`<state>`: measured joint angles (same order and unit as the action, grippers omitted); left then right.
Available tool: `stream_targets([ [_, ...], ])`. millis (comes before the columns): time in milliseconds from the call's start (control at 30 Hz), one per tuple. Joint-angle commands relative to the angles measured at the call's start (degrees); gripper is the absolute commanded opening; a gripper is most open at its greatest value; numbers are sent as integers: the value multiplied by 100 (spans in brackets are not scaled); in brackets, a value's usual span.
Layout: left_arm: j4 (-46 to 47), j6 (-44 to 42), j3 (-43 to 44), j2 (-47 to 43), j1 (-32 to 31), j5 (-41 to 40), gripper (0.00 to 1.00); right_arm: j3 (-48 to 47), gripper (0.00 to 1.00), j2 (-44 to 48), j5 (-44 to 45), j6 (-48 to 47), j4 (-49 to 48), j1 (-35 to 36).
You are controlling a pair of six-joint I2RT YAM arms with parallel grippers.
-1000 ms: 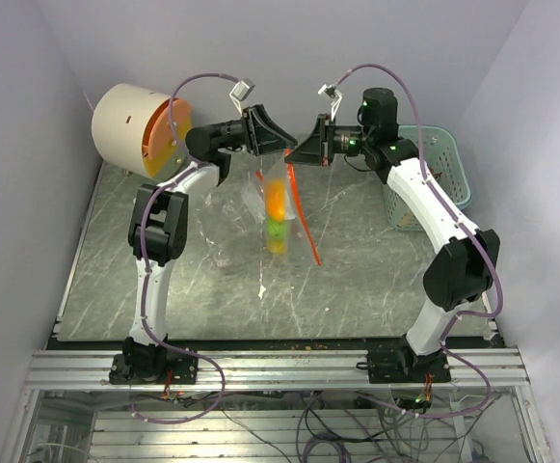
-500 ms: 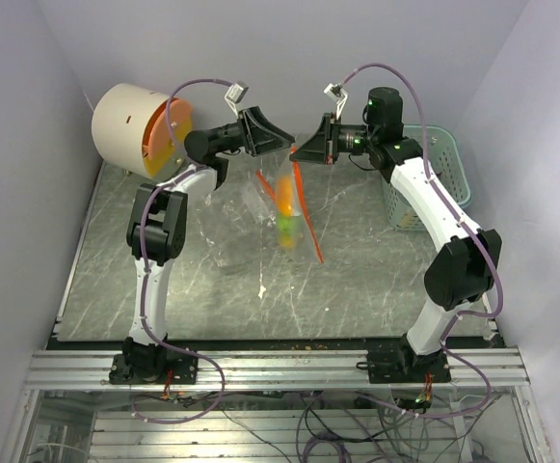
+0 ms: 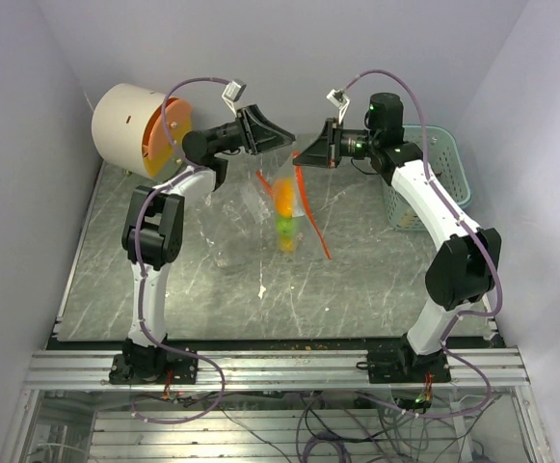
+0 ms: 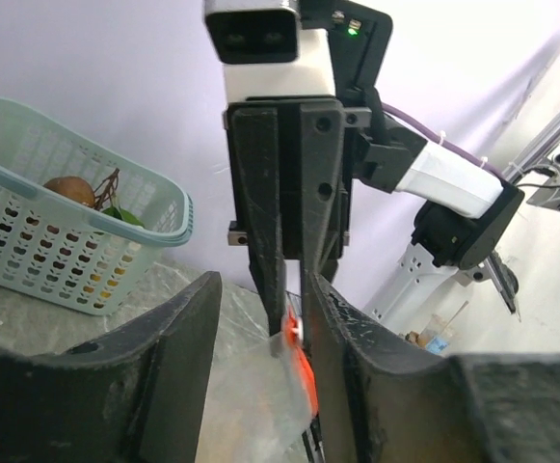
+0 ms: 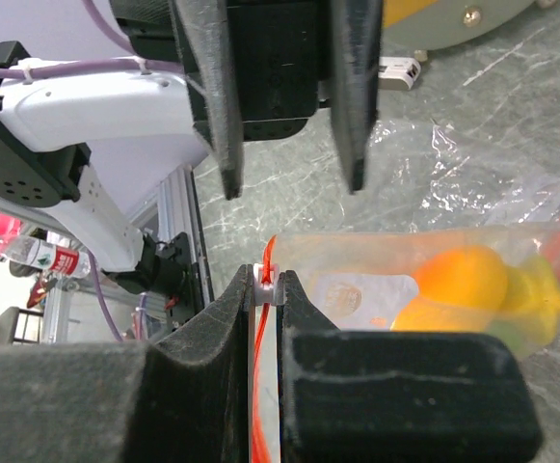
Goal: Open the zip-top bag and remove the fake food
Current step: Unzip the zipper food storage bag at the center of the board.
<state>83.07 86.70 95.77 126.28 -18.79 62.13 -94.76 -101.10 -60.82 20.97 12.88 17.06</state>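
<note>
The clear zip-top bag hangs in the air between both raised grippers. Inside it sits the fake food, an orange piece above green ones, also seen in the right wrist view. My right gripper is shut on the bag's white slider at the end of the red-orange zip strip. My left gripper faces it, jaws apart. The bag's top corner lies just beyond the left fingertips, unclamped.
A pale teal basket stands at the back right with a brown piece and green leaves in it. A large tan and orange cylinder sits at the back left. The grey table lies below the bag.
The hanging bag has swung a little to the right and its loose zip strip trails further right. The right gripper has shifted slightly right; both grippers stay raised.
</note>
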Motion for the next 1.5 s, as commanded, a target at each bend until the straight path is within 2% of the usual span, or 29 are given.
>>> stream_targets([
  [0, 1611, -85, -232, -409, -92, 42, 48, 141, 0, 207, -120, 40, -231, -100],
  [167, 1616, 103, -18, -297, -170, 96, 43, 166, 0, 188, -165, 84, -303, -106],
  [200, 1615, 121, 24, -263, -196, 120, 45, 162, 0, 183, -160, 76, -305, -106],
  [267, 1608, 176, 102, -189, -248, 168, 55, 129, 0, 182, -159, 59, -281, -106],
  [333, 1616, 221, 141, -122, -312, 225, 58, 106, 0, 183, -143, 43, -262, -106],
  [700, 1616, 80, -434, -337, -398, 317, 40, 205, 0, 228, -80, 154, -400, -159],
  [800, 1611, 52, -541, -390, -398, 334, 40, 197, 0, 220, -81, 156, -401, -159],
  [933, 1614, 74, -604, -385, -389, 321, 48, 203, 0, 246, -56, 148, -392, -161],
  [1167, 1616, 66, -700, -442, -398, 322, 30, 344, 0, 326, -3, 147, -403, -175],
  [1333, 1609, 69, -805, -493, -398, 355, 8, 398, 0, 343, 21, 226, -532, -180],
  [1467, 1611, 93, -834, -499, -389, 332, 7, 390, 0, 336, 41, 234, -524, -185],
])
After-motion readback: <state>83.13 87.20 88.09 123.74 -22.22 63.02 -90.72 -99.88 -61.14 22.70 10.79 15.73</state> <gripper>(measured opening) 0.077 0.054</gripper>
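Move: The orange zip end of the bag sticks out of the shut right fingertips, about 1 cm to the left of the right hand and level with it. From the half-open left hand it lies some 3 cm back, 1 cm to the right and 1 cm below. In the hanging bag, the orange fake food is roughly 5 cm back, 1 cm to the left and 15 cm below the left hand, the green food about 8 cm back, 1 cm left and 21 cm below. The bag's zip end, still pinched in the right fingers, is what the left hand comes to: it draws back about 3 cm and 2 cm to the right, rising slightly, then sinks about 3 cm and shuts its fingertips on the orange tip right beside the right fingertips. The right hand keeps its pinch, easing about 1 cm right and 1 cm down. ##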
